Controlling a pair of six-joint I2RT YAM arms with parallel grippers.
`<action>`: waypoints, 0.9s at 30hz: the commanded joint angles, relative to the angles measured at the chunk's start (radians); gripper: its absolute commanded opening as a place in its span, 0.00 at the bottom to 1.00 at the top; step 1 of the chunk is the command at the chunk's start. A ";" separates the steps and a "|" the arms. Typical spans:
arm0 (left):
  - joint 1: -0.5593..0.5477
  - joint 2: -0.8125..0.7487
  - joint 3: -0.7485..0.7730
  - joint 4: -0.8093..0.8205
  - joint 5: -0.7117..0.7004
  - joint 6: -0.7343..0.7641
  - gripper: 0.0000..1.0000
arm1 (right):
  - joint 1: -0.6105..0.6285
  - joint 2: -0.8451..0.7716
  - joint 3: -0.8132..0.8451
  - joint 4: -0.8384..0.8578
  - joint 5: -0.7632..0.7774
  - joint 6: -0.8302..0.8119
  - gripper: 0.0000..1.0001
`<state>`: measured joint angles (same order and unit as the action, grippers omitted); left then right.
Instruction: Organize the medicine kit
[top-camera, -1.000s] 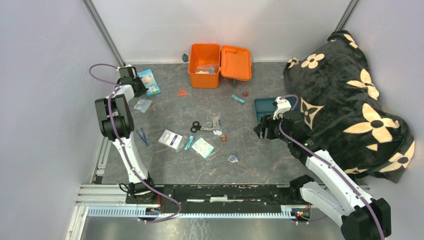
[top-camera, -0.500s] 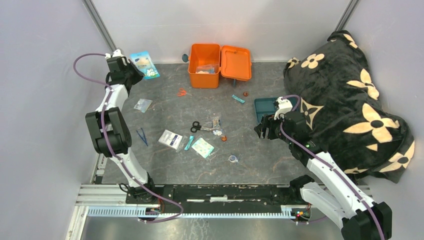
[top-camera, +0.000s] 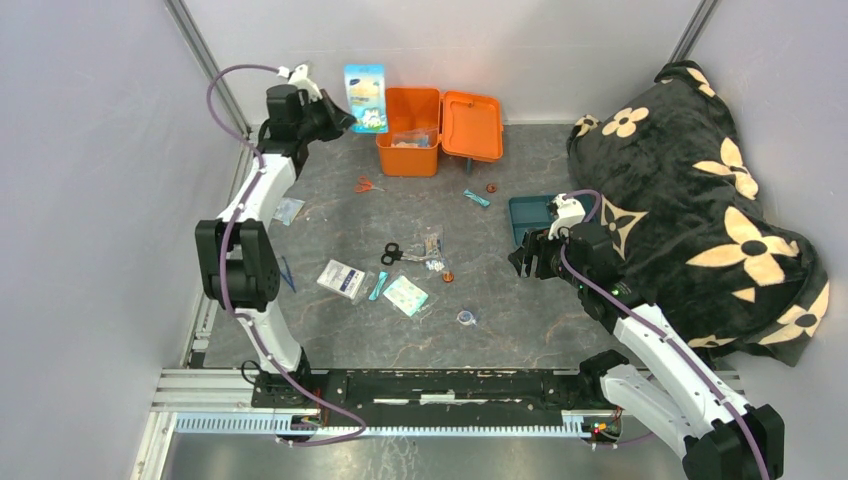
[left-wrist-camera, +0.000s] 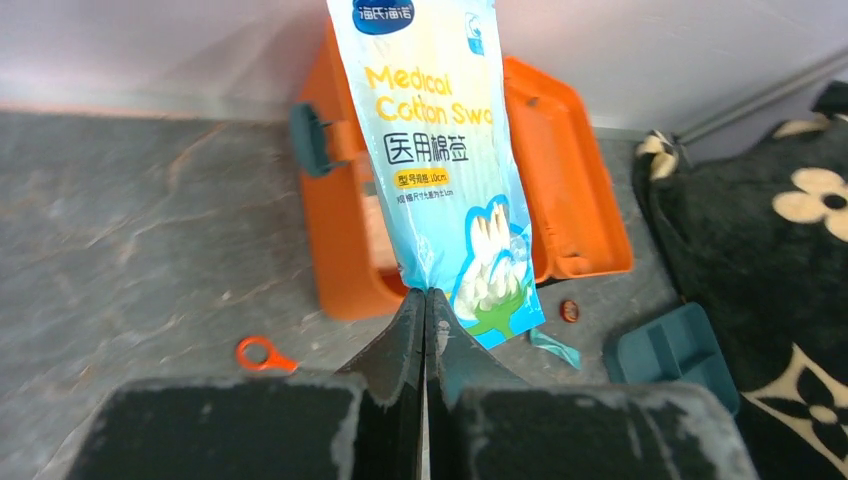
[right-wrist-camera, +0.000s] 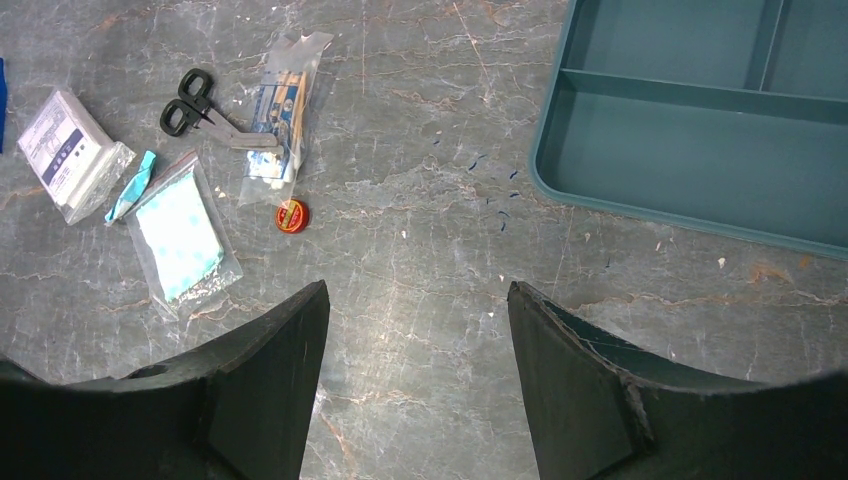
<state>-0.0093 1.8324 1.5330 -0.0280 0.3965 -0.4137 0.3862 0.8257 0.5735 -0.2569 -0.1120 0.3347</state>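
The orange medicine kit (top-camera: 408, 150) stands open at the back of the table, lid (top-camera: 472, 127) laid to its right, some packets inside. It also shows in the left wrist view (left-wrist-camera: 340, 250). My left gripper (top-camera: 338, 117) is shut on the lower edge of a blue cotton swab packet (top-camera: 365, 98), held in the air just left of the kit. In the left wrist view the packet (left-wrist-camera: 440, 150) hangs in front of the kit from my left gripper (left-wrist-camera: 425, 298). My right gripper (top-camera: 519, 258) is open and empty, low over the table (right-wrist-camera: 418, 300) beside the teal tray (top-camera: 527, 213).
Loose on the table: black scissors (top-camera: 394, 254), a swab bag (top-camera: 432, 241), white pouch (top-camera: 341, 279), gauze packet (top-camera: 405, 295), small red tin (top-camera: 447, 276), tape roll (top-camera: 466, 318), orange ring tool (top-camera: 365, 185), blue tweezers (top-camera: 285, 272), clear bag (top-camera: 286, 209). A black flowered blanket (top-camera: 700, 210) fills the right side.
My left arm has lifted the cotton swab packet from the far left of the table and swung it right, up to the kit. The right arm has not moved.
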 joint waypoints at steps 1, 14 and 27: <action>-0.046 0.059 0.107 0.034 0.071 0.052 0.02 | 0.004 -0.014 0.005 0.023 0.009 -0.002 0.73; -0.130 0.321 0.362 -0.059 0.024 0.055 0.02 | 0.004 -0.010 0.006 0.009 0.041 -0.024 0.73; -0.138 0.352 0.415 -0.096 0.013 0.052 0.38 | 0.004 0.006 0.012 0.009 0.042 -0.034 0.73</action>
<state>-0.1429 2.2211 1.9125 -0.1261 0.4145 -0.3847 0.3862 0.8314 0.5735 -0.2684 -0.0849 0.3122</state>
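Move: The left hand already holds the cotton swab pouch; the open orange box it is taken to has its middle about 13 cm right, 9 cm ahead and 16 cm below. The box's lid lies some 16 cm right of the box, level with it, and the small red scissors are nearly straight below the hand, about 21 cm down. From the right hand, the box is roughly 38 cm ahead, 29 cm left and 6 cm below. The left hand swings about 8 cm right, then lowers forward over the box and opens, releasing the pouch. ##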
